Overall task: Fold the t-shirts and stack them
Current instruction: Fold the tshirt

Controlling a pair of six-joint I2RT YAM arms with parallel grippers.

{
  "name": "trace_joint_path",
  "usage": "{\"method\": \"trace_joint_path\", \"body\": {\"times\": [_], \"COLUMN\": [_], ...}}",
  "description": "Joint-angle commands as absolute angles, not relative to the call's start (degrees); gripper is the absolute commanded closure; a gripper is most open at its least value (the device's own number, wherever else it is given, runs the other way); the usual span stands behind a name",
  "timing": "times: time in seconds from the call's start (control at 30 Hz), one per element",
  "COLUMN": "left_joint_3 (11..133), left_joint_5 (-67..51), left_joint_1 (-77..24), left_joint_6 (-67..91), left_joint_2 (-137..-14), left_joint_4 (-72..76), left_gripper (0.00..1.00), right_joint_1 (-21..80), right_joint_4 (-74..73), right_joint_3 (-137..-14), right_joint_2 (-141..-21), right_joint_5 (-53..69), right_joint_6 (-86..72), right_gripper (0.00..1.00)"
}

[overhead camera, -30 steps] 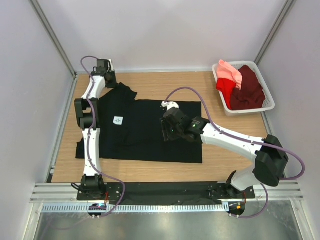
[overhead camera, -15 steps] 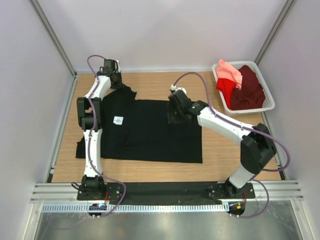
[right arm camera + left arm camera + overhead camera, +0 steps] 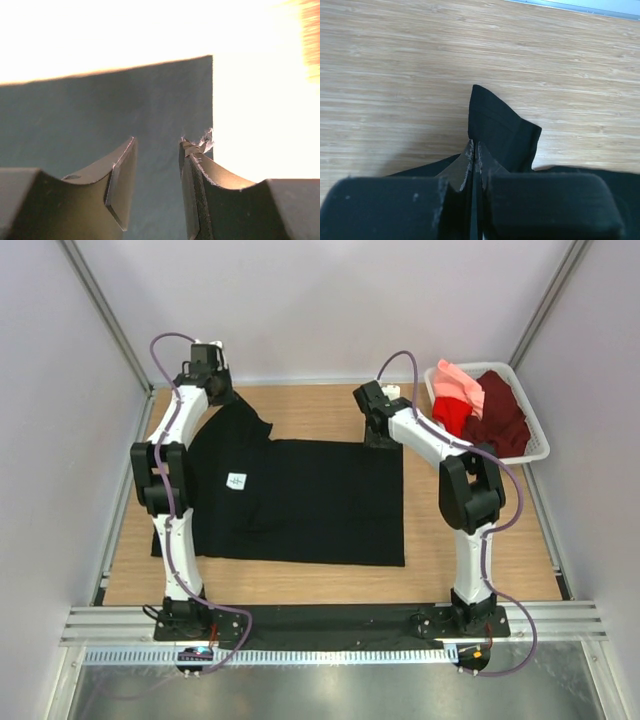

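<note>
The large black t-shirt [image 3: 300, 500] lies spread flat on the wooden table, its small white chest label [image 3: 237, 481] facing up. My left gripper [image 3: 221, 399] is at the shirt's far left corner, shut on a fold of black cloth [image 3: 501, 131]; in the left wrist view the jaws [image 3: 476, 151] pinch it tight. My right gripper [image 3: 381, 436] is open just above the shirt's far right corner. In the right wrist view its jaws [image 3: 157, 150] stand apart over the dark cloth [image 3: 100, 110] near its edge. Maroon [image 3: 500, 418], red [image 3: 450, 418] and salmon-pink [image 3: 458, 382] shirts lie in a basket.
A white slotted basket [image 3: 492, 457] stands at the far right of the table and holds the other shirts. Grey walls enclose the table on three sides. A metal rail [image 3: 330, 620] with both arm bases runs along the near edge.
My right arm swung from the shirt's middle out to its far right corner. My left gripper rose at the far left corner, still holding the cloth.
</note>
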State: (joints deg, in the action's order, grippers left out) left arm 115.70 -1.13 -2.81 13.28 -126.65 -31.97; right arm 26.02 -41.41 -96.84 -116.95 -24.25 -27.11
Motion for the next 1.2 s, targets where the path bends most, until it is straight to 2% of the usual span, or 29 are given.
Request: {"method": "trace_joint_path", "body": {"times": [0.0,0.4,0.63,1.17], "left_joint_3": [114.35,113.20,112.85,112.33], "left_joint_5": [-0.62,-2.02,-3.16,-4.13], "left_joint_1": [-2.46,-1.76,-0.62,-0.53], "left_joint_6": [13.98,13.80,13.53,13.27], "left_joint_2": [-122.00,-122.96,-123.84,-125.42], "left_joint_4": [-29.97,-29.88,-29.62,-28.74], "left_gripper": [1.00,1.00,1.00,1.00], "right_joint_1": [24.00,20.66,19.60,17.84], "right_joint_4": [-43.25,-43.07,-40.70,-37.27], "right_joint_3": [-101.69,-108.89,-108.90,-108.63], "right_joint_2": [-119.17,-130.34,-131.04,-133.77], "right_joint_5": [-29.18,-33.31,-36.82,-32.70], "right_joint_6": [-27.42,-30.85,-32.34,-34.19], "right_gripper": [0.55,0.53,0.52,0.51]}}
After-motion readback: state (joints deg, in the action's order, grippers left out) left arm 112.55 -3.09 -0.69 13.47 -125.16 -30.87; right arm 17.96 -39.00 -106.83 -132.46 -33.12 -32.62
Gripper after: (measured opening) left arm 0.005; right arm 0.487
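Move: The far hem corner of the black t-shirt lies about 7 cm ahead of the open right hand, 8 cm to its right and some 8 cm below. The near hem corner is roughly 29 cm closer to the base than that corner, on the same line; the white basket's middle sits about 20 cm right of the far corner and 6 cm farther out. From the left hand, still pinching the raised sleeve side, the far hem corner is about 39 cm right, 6 cm back and 12 cm below. The right hand goes rightward and forward towards the far hem corner, some 7 cm and 6 cm, sinking about 6 cm, nearly all of that in the first half before it creeps on almost level, and turning some 15 degrees clockwise; the fingers stay half open and end astride the corner, with no grip on it yet. The left hand keeps its pinch on the raised sleeve side with its fingers shut, easing a centimetre back and then between one and two centimetres to the left. ##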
